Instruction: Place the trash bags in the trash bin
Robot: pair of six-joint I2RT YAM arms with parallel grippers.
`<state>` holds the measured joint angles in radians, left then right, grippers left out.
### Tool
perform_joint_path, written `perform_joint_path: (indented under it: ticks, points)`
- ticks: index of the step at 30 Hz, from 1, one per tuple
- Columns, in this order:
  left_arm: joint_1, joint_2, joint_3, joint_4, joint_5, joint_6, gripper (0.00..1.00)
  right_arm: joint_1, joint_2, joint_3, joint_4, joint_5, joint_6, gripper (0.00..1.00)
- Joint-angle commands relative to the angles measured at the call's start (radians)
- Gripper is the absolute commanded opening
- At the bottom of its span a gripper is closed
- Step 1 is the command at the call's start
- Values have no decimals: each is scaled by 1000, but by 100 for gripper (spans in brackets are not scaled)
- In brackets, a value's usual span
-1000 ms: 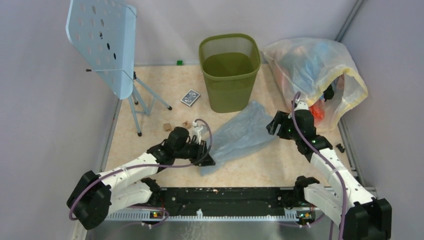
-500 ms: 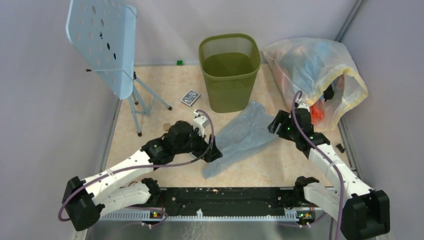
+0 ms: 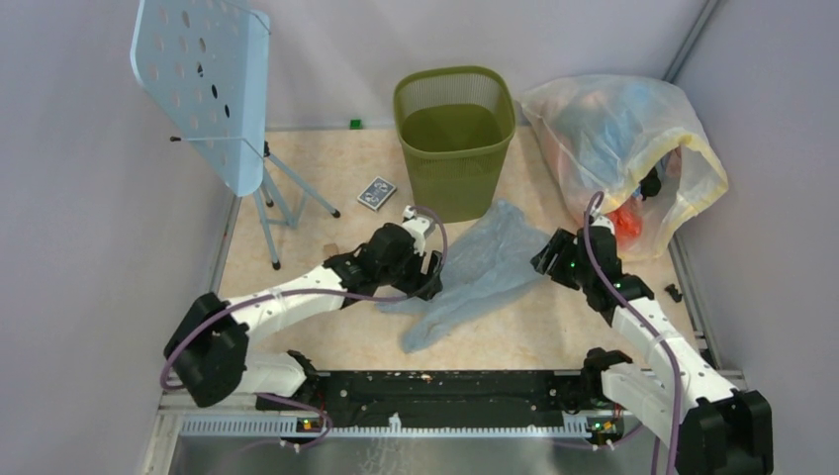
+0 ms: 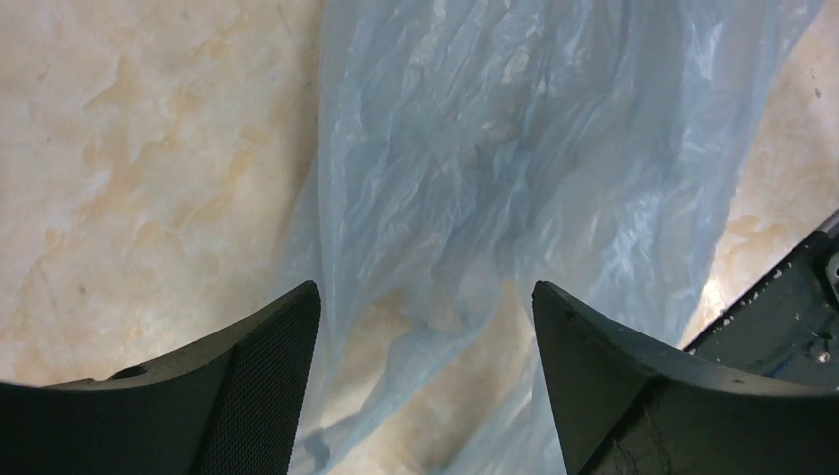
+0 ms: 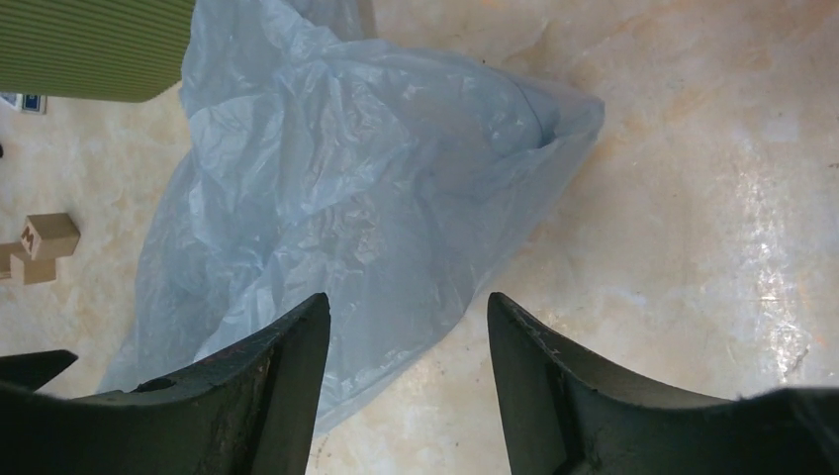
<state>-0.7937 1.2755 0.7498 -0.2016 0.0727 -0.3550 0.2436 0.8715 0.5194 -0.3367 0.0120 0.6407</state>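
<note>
The trash bag [image 3: 485, 259] is a crumpled pale blue film lying flat on the table in front of the trash bin [image 3: 455, 139], an upright olive-green mesh wastebasket. My left gripper [image 3: 432, 273] is open at the bag's left edge. In the left wrist view its fingers [image 4: 267, 376] straddle a fold of the bag [image 4: 514, 148] without pinching it. My right gripper [image 3: 547, 259] is open at the bag's right edge. In the right wrist view the bag [image 5: 346, 168] reaches under the left finger [image 5: 277, 376], and the bin's corner [image 5: 89, 49] shows at top left.
A big clear-yellowish sack [image 3: 623, 139] stuffed with coloured items leans at the back right. A blue perforated panel on a tripod [image 3: 203, 89] stands at the back left. A card pack [image 3: 376, 193] and small cardboard cubes [image 5: 45, 237] lie left of the bag.
My left gripper let go of the bag's near end, opened, and moved forward to the bag's left edge. The right gripper's jaws narrowed a little and it barely shifted.
</note>
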Motion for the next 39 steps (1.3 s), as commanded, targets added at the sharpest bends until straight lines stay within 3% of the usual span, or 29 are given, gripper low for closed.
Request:
perform_joint_path:
  ticks: [1, 5, 8, 19, 23, 26, 29, 36, 39]
  points:
    - [8, 92, 81, 165, 30, 46, 83, -9, -1, -18, 40, -4, 51, 58]
    - [12, 197, 109, 230, 25, 49, 80, -9, 4, -53, 59, 16, 78, 56]
    - [22, 264, 122, 275, 27, 37, 68, -9, 20, -80, 94, -3, 77, 53]
    - [54, 422, 160, 347, 12, -23, 69, -9, 60, -106, 151, -67, 54, 38]
    - [63, 455, 147, 376, 59, -47, 51, -9, 64, -108, 146, -54, 47, 20]
    - [76, 464, 125, 387, 63, -57, 22, -9, 63, -102, 129, -27, 45, 1]
    - [123, 441, 67, 424, 107, -89, 0, -9, 56, -82, 89, 16, 38, 0]
    - [252, 277, -91, 433, 139, -89, 0, -9, -39, -24, -66, 244, 47, 0]
    - [267, 219, -131, 417, 147, -85, 0, -9, -82, -37, -55, 234, 45, 0]
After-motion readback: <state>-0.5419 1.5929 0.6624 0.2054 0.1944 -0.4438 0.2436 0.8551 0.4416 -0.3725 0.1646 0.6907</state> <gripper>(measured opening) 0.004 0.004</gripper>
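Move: The blue trash bag lies crumpled across the table, its middle about 8 cm ahead and 11 cm right of the left hand, some 9 cm below. From the right hand that middle is about 4 cm ahead and 14 cm left, with the bag's right corner almost under the fingers. The trash bin stands 28 cm ahead and 7 cm right of the left hand, 24 cm ahead and 18 cm left of the right. Forward and down by about 7 cm each, drifting right, the open left hand reaches the bag's left edge, pinches it shut between its fingers and then drags it some 7 cm left, turning slightly counter-clockwise. The right hand sinks about 4 cm, closes on the bag's right corner, then pulls to its right by roughly 4 cm, away from the left hand. ##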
